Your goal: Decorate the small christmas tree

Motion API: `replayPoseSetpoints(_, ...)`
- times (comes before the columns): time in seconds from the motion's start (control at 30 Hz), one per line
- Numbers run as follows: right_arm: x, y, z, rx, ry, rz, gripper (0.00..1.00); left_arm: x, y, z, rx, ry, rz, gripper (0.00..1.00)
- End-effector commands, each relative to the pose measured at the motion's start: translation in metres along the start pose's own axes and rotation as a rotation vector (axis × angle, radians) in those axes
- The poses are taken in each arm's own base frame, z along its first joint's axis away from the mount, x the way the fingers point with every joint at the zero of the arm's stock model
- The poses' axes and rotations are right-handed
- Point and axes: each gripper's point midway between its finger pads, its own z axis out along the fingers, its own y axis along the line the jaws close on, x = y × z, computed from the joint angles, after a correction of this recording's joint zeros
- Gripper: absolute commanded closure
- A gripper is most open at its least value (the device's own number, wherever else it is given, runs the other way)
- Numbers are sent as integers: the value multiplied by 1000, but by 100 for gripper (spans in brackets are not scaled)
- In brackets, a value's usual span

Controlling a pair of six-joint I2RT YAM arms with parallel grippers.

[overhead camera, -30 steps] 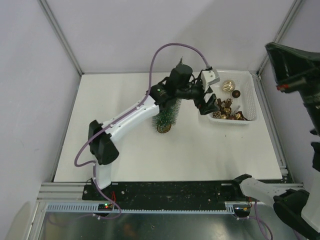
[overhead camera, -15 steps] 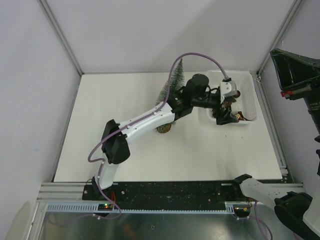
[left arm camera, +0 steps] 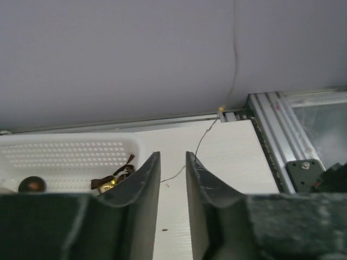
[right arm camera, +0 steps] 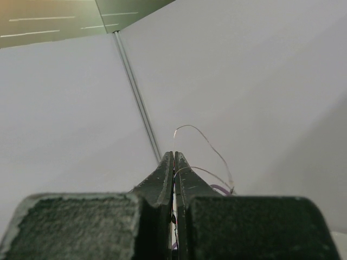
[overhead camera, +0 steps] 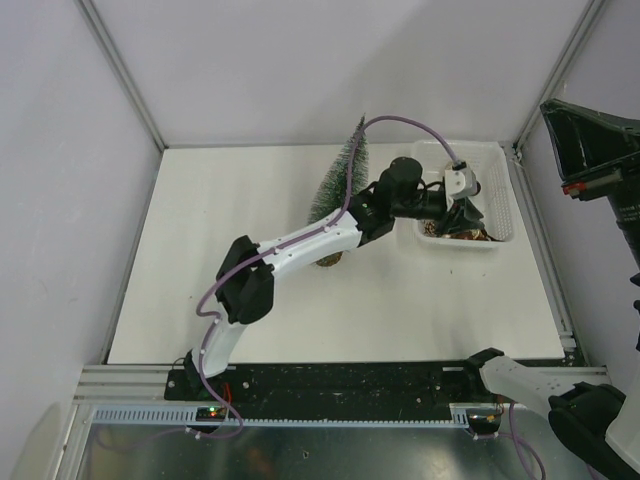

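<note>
The small christmas tree (overhead camera: 338,182) stands at the back middle of the table, its tan disc base (overhead camera: 328,258) partly under my left arm. My left gripper (overhead camera: 462,218) reaches down over the near part of the white mesh basket (overhead camera: 500,190). In the left wrist view it (left arm camera: 173,157) is open by a narrow gap with nothing between the jaws. A gold ornament with a brown ribbon (left arm camera: 111,181) lies in the basket (left arm camera: 65,154) just left of it. My right gripper (right arm camera: 174,154) is shut on a thin wire loop (right arm camera: 203,138), held high at the right edge (overhead camera: 552,108).
A dark ball (left arm camera: 32,185) sits in the basket's left part. A thin loose thread (left arm camera: 203,135) lies on the white table beyond the left fingertips. Aluminium frame rails (left arm camera: 271,119) border the table on the right. Grey walls close in the back and sides.
My left arm has swung right from in front of the tree to over the basket and lowered, uncovering the tree. The right arm shifted slightly at first, then stayed still.
</note>
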Motion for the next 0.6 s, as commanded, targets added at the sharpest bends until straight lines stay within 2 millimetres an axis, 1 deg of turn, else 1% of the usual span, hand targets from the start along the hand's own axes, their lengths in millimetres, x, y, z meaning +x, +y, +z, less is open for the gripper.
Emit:
replayPoseSetpoints(0.0, -14, 2, -7, 2, -32, -28, 100, -46, 28, -2, -139, -121, 85, 85)
replayPoseSetpoints(0.03, -15, 2, -7, 4, -33, -31, 100, -51, 31, -4, -158, -129, 92, 92)
replayPoseSetpoints(0.07, -15, 2, -8, 4, -35, -32, 100, -58, 33, -5, -171, -138, 104, 96)
replayPoseSetpoints(0.13, -16, 2, -8, 7, -36, -35, 100, -69, 36, -9, -189, -154, 123, 99)
replayPoseSetpoints(0.23, -15, -1, -8, 21, -35, -43, 100, -89, 38, -15, -207, -175, 163, 100)
replayPoseSetpoints(0.37, -13, -5, -9, 37, -33, -56, 100, -135, 44, -30, -268, -234, 261, 100)
replayPoseSetpoints(0.43, -11, -7, -9, 43, -29, -59, 100, -163, 46, -43, -307, -268, 331, 100)
replayPoseSetpoints(0.57, -6, -11, -6, 57, -20, -63, 100, -202, 50, -72, -361, -305, 464, 100)
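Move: The thin gold wire hanging from my raised right hand passes practically at my left fingertips, within about 1 cm. Below the left hand, the white basket of ornaments lies roughly 20 cm ahead, 6 cm to the right and 27 cm lower; the christmas tree's middle is about 7 cm ahead, 31 cm to the left and 10 cm lower. From my right hand, that stretch of wire is some 10 cm ahead, 5 cm to the right and 35 cm below. I shut my half-open left fingers and pinch the wire between the tips, easing forward at once and then mostly up, quickening, about 10 cm of rise to 5 cm forward. The fingertips tip upward and swing forward, turning some 20 degrees overall. My right hand stays high, still pinching the wire farther along. ##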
